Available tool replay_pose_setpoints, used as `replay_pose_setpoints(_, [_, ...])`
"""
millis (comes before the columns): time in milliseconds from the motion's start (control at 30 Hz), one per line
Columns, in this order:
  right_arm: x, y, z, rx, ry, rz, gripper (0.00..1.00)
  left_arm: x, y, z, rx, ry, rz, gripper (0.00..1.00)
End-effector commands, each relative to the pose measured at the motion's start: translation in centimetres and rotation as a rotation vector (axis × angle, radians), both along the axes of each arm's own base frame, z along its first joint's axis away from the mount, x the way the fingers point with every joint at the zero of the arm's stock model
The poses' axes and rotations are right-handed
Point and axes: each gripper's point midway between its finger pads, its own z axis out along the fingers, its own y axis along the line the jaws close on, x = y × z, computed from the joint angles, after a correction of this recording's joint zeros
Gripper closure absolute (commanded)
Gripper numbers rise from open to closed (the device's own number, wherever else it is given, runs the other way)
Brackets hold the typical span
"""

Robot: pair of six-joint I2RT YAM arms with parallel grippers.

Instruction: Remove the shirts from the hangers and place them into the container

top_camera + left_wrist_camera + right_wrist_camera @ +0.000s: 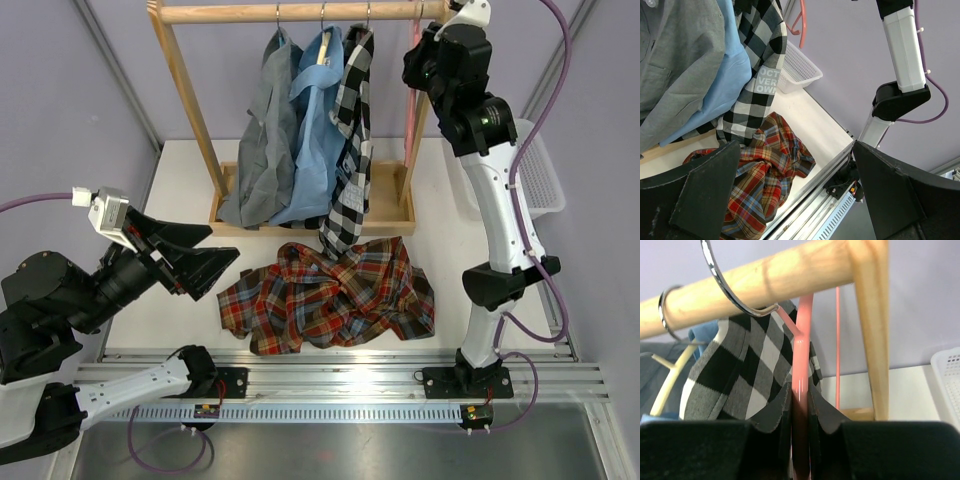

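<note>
The red-and-dark plaid shirt (330,295) (760,170) lies crumpled on the table in front of the rack. The grey shirt (262,140), the light blue one (318,130) and the black-and-white checked one (352,130) (740,375) hang on the rail. My right gripper (800,410) (425,45) is up at the rail's right end, shut on the bare pink hanger (801,365) (412,125). Its silver hook (720,280) is over the rail. My left gripper (226,243) (795,150) hovers open left of the plaid shirt, holding nothing. The white container (535,170) (797,67) stands at the far right.
The wooden rack's rail (300,12) (765,280) runs across the back, its right post (872,340) beside the pink hanger and its base frame (310,228) on the table. A pale hanger (667,377) carries the blue shirt. Metal rails (340,375) line the near edge.
</note>
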Motion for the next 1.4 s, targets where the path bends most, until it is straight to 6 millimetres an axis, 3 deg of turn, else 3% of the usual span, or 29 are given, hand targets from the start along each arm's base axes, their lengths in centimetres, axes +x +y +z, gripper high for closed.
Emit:
replay_pose_setpoints(0, [0.8, -0.7, 3.8, 0.107, -0.119, 0.010, 1.00, -0.3, 0.2, 0.9, -0.035, -0.008, -0.008, 0.01])
replay_pose_setpoints(200, [3.2, -0.2, 2.2, 0.150, -0.087, 0.063, 1.00, -0.4, 0.4, 1.0, -0.044, -0.007, -0.002, 0.01])
replay_pose_setpoints(400, [4.1, 0.9, 0.2, 0.154, -0.038, 0.105, 1.00, -0.3, 0.6, 0.8, -0.038, -0.006, 0.006, 0.01])
replay_pose_setpoints(633, [4.0, 1.4, -2.2, 0.143, 0.037, 0.124, 1.00, -0.3, 0.5, 0.5, -0.043, -0.007, 0.004, 0.01])
replay_pose_setpoints(800, [3.5, 1.0, -2.8, 0.121, 0.064, 0.109, 1.00, -0.3, 0.3, 0.4, -0.049, -0.006, -0.002, 0.01])
replay_pose_setpoints(833, [3.5, 0.9, -3.0, 0.117, 0.069, 0.105, 0.90, -0.4, 0.4, 0.4, -0.049, -0.006, -0.002, 0.01])
replay_pose_setpoints(933, [2.8, 0.6, -2.6, 0.106, 0.061, 0.099, 0.26, -0.3, 0.3, 0.3, -0.051, -0.006, -0.004, 0.01])
replay_pose_setpoints(1033, [1.4, 0.4, -0.9, 0.081, 0.015, 0.108, 0.06, -0.3, 0.2, 0.2, -0.050, -0.002, -0.006, 0.01])
replay_pose_setpoints(1167, [-2.1, -0.1, 1.8, 0.065, -0.029, 0.140, 0.04, -0.3, 0.1, 0.2, -0.053, -0.001, -0.006, 0.01])
replay_pose_setpoints(1200, [-2.6, 0.0, 1.3, 0.057, -0.016, 0.144, 0.03, -0.3, 0.0, 0.1, -0.050, 0.000, -0.007, 0.01])
replay_pose_setpoints(1233, [-4.4, -0.4, 2.7, 0.060, -0.042, 0.147, 0.03, -0.2, 0.0, 0.0, -0.051, 0.001, -0.006, 0.01])
replay_pose_setpoints(1267, [-5.3, -0.4, 3.0, 0.049, -0.047, 0.152, 0.02, -0.2, 0.0, -0.1, -0.050, 0.002, -0.006, 0.01])
replay_pose_setpoints(1300, [-5.8, -0.4, 1.7, 0.029, -0.017, 0.153, 0.02, -0.2, -0.1, -0.1, -0.049, 0.003, -0.007, 0.01])
replay_pose_setpoints(1333, [-8.0, -1.3, 3.1, 0.032, -0.047, 0.148, 0.01, -0.2, -0.1, -0.2, -0.049, 0.003, -0.007, 0.01])
replay_pose_setpoints(1367, [-9.3, -1.5, 3.2, 0.029, -0.046, 0.143, 0.01, -0.2, -0.1, -0.3, -0.047, 0.004, -0.007, 0.01])
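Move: The right hand holds the empty pink hanger. The rack's rod, where it is to hang, is about 4 cm ahead and 8 cm above, near the rod's right end. The right post's top stands some 7 cm to the right and 4 ahead. The checkered shirt hangs roughly 11 cm to the left and 4 ahead, its middle well below. From the left hand that rod spot is about 40 cm ahead, 32 to the right and 11 up. Keeping its pinch on the pink hanger, the right hand carries it forward about 5 cm under the rod and, after a tiny rise, sinks 3 to 4 cm with a slight drift left, to leave the hook on the rod. There the fingers open wide and let go, dip a little more, then draw straight back some 8 cm towards the base, rising about 3 cm. ##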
